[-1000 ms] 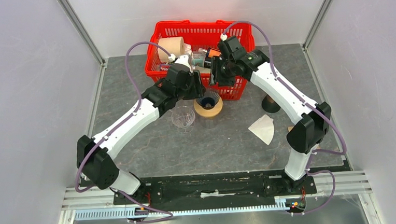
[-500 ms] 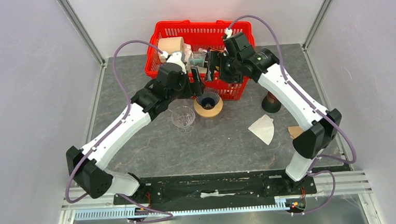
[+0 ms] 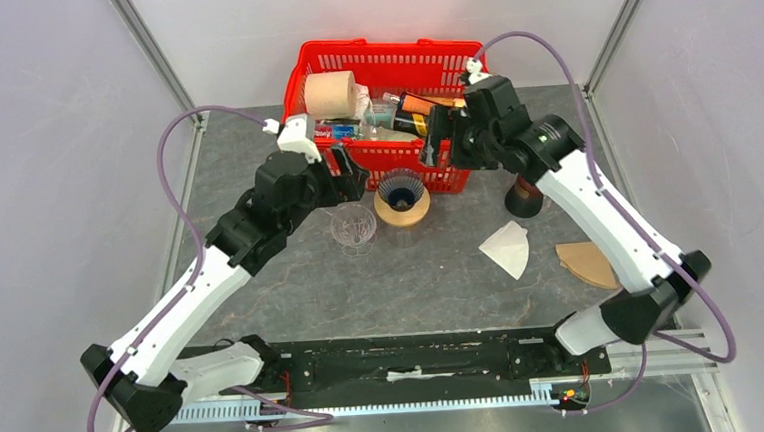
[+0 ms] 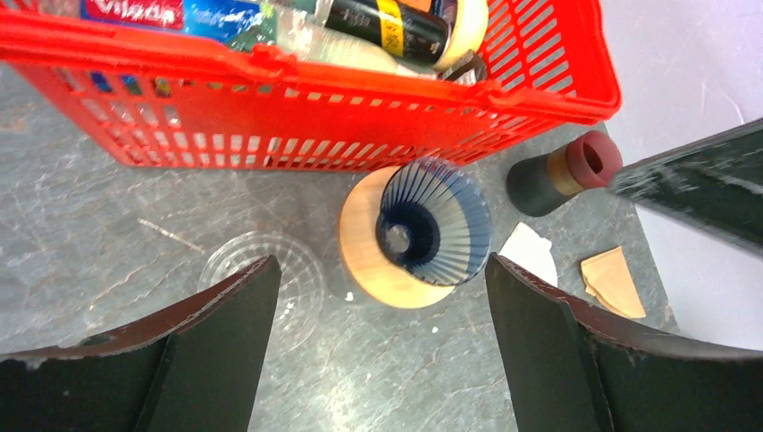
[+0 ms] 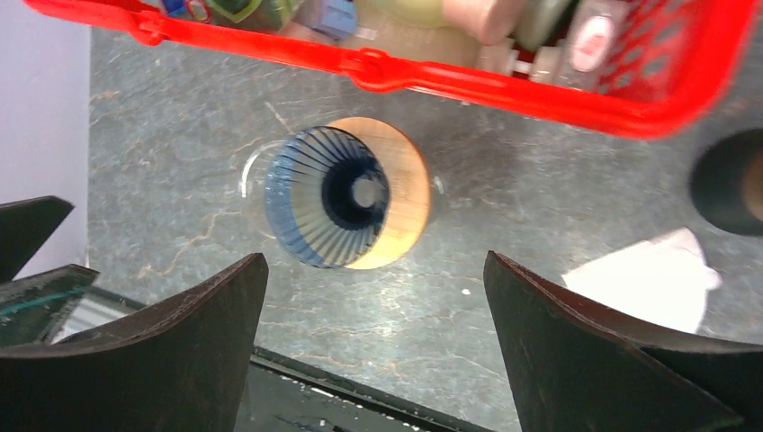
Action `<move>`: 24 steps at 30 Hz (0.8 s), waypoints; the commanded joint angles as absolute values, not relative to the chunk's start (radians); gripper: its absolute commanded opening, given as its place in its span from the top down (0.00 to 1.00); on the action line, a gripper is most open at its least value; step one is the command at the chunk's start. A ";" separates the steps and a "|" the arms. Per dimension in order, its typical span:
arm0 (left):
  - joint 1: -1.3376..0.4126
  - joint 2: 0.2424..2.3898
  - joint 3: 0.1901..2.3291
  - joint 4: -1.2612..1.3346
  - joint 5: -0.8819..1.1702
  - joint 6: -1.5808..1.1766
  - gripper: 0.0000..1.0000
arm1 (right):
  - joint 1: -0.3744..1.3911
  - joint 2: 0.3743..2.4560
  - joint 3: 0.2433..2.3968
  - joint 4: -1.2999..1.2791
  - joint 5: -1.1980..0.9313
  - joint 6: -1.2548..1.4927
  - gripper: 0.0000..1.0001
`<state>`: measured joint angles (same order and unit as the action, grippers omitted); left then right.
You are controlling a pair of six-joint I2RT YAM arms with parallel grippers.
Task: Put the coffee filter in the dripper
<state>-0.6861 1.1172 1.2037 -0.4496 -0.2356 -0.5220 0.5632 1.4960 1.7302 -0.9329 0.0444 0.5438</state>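
Note:
The dripper (image 3: 402, 197), a blue ribbed cone on a round wooden ring, stands just in front of the red basket; its ribbed inside shows down to the centre hole (image 4: 435, 236) (image 5: 328, 198). A white coffee filter (image 3: 507, 247) lies flat on the table to its right (image 4: 529, 252) (image 5: 648, 279). A brown filter (image 3: 586, 262) lies further right. My left gripper (image 3: 351, 181) hovers open, up and left of the dripper (image 4: 382, 270). Over the basket's front right rim, my right gripper (image 3: 436, 141) also hangs open (image 5: 373, 261). Neither holds anything.
The red basket (image 3: 388, 55) at the back holds a paper roll, bottles and packets. A clear glass cup (image 3: 353, 228) stands left of the dripper. A dark cylinder with a red-brown top (image 3: 523, 199) stands right of the basket. Walls close in both sides.
Both arms have pulled up and apart from over the dripper, left arm leftward, right arm rightward. Both pairs of jaws have opened wide. The brown filter has come more fully into sight.

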 commanded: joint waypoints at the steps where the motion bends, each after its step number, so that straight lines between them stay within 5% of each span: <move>1: -0.689 1.020 1.106 -0.398 -0.304 -0.505 0.09 | 0.563 1.348 1.625 -0.892 0.257 0.539 0.03; 11: -0.689 0.822 0.876 -0.374 -0.418 -0.549 0.09 | 0.555 1.060 1.201 -0.879 0.556 0.660 0.03; 24: -0.689 0.707 0.748 -0.361 -0.493 -0.536 0.08 | 0.425 1.181 0.974 -0.925 0.421 0.749 0.03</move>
<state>-0.6861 0.7315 0.7601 -0.4084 -0.4507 -0.5289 0.4850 1.1355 1.0008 -0.9157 0.4530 0.7105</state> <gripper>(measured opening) 0.921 0.971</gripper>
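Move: The white coffee filter lies flat on the table about 5 cm back and 19 cm to the right of the right gripper, some 30 cm below it. From that gripper the dripper on its wooden collar stands 3 cm ahead and 6 cm left, 12 cm down; the dark bottle is about 6 cm ahead, 24 cm right; the brown filter is 9 cm back, 38 cm right. From the left gripper the white filter is about 34 cm right, 2 cm back. Swing the open right gripper away from the dripper to the right and back, then let it sink steeply towards the white coffee filter, some 15 cm right, 15 cm down and 8 cm back in all, turning it clockwise about 25 degrees with its left side dipping. Meanwhile draw the open left gripper clear of the dripper, to the left and down, a little back. ##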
